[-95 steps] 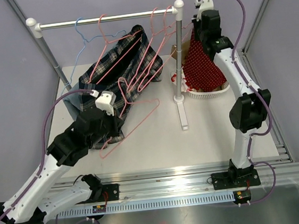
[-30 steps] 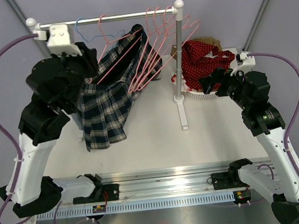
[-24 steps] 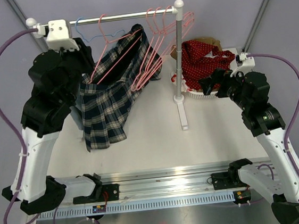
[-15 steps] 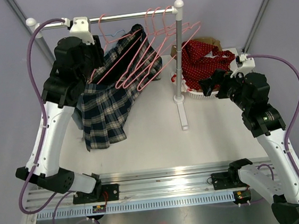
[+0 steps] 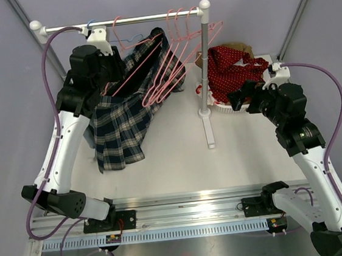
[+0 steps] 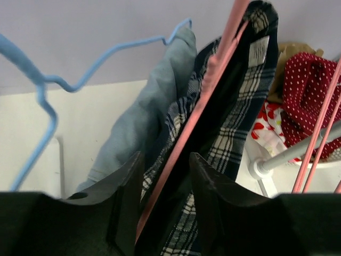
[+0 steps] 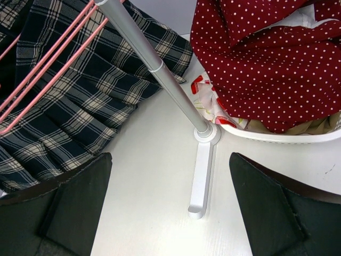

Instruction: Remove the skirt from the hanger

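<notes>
The dark plaid skirt point(image 5: 121, 124) hangs on a pink hanger point(image 5: 129, 68) hooked on the rail, its hem draped onto the table. My left gripper point(image 5: 110, 70) is raised beside the rail at the skirt's top. In the left wrist view the gripper point(image 6: 166, 157) stands open, with the hanger's pink arm point(image 6: 202, 101) and the skirt's dark waistband point(image 6: 240, 106) passing between the fingers. My right gripper point(image 5: 236, 99) hovers wide open and empty over the table right of the rack post. Its wrist view point(image 7: 170, 156) shows the skirt point(image 7: 80, 101) at the left.
The rail point(image 5: 141, 19) rests on a white post point(image 5: 204, 69) with a foot point(image 7: 201, 176) on the table. Several empty pink hangers point(image 5: 175, 48) and a blue hanger point(image 6: 42, 90) hang there. Light-blue denim point(image 6: 144, 117) hangs behind the skirt. A white basket point(image 7: 277, 136) holds a red dotted garment point(image 5: 235, 66).
My left arm has risen to the skirt's top beside the rail, and its jaws have widened a little. The right arm has drawn back.
</notes>
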{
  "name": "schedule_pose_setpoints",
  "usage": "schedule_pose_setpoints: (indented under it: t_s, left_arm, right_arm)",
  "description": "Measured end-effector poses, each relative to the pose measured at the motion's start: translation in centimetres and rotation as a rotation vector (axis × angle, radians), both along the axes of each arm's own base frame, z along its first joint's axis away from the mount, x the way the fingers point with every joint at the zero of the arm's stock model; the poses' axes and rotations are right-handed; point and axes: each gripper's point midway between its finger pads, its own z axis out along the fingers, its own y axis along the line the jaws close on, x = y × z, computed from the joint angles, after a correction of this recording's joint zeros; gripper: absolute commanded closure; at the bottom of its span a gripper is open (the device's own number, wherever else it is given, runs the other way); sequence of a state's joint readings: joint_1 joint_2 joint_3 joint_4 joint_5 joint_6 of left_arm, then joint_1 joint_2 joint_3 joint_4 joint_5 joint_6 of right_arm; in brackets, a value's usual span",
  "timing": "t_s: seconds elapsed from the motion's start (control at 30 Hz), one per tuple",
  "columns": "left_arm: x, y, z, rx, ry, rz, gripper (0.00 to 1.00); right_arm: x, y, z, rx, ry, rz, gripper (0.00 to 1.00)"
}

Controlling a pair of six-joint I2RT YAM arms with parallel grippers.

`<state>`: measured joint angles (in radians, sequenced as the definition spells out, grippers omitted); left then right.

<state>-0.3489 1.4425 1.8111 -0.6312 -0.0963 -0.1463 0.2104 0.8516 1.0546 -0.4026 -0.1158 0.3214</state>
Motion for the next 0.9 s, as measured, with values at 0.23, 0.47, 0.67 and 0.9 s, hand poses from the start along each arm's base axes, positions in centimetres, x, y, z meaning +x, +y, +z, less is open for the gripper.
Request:
schedule_pose_setpoints:
  t_s: [0.23, 0.47, 0.67, 0.9]
  left_arm:
    - [-0.1, -1.1, -0.6, -0.024, 0.015, -0.045, 1.00]
    - [-0.2, -0.8, -0.2, -0.023, 0.029, -0.037, 1.00]
    - [-2.2, -0.1, 2.9, -0.028, 0.023, -0.037, 1.00]
    - [-5.1, -0.1, 9.7, -0.070, -0.109, -0.067, 1.00]
  right_arm:
    - [0.2, 0.0, -0.6, -0.003, 0.014, 0.000, 0.01]
    - [0.1, 0.3, -0.6, -0.010, 0.011, 0.022, 0.01]
    - [-0.5, 2.5, 4.9, 0.022, -0.096, 0.143, 0.00]
    - [-7.0, 16.3, 16.6, 0.020, -0.329, 0.561, 0.01]
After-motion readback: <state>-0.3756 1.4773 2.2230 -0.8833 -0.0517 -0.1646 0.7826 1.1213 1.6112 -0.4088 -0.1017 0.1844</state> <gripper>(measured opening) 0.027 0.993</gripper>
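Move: The skirt's pink hanger runs between the left hand's open fingers, its gripped stretch about 2 cm ahead; the plaid skirt hangs some 4 cm right and 15 below. The rail lies about 9 cm ahead and 6 above, level sideways, and the empty pink hangers 15 cm right, level fore and aft. From the right hand the skirt's hanger is some 31 cm left, 11 ahead and 5 above. Left hand pinches the hanger, lifts it about 10 cm and back; open right hand rises left towards the skirt. ##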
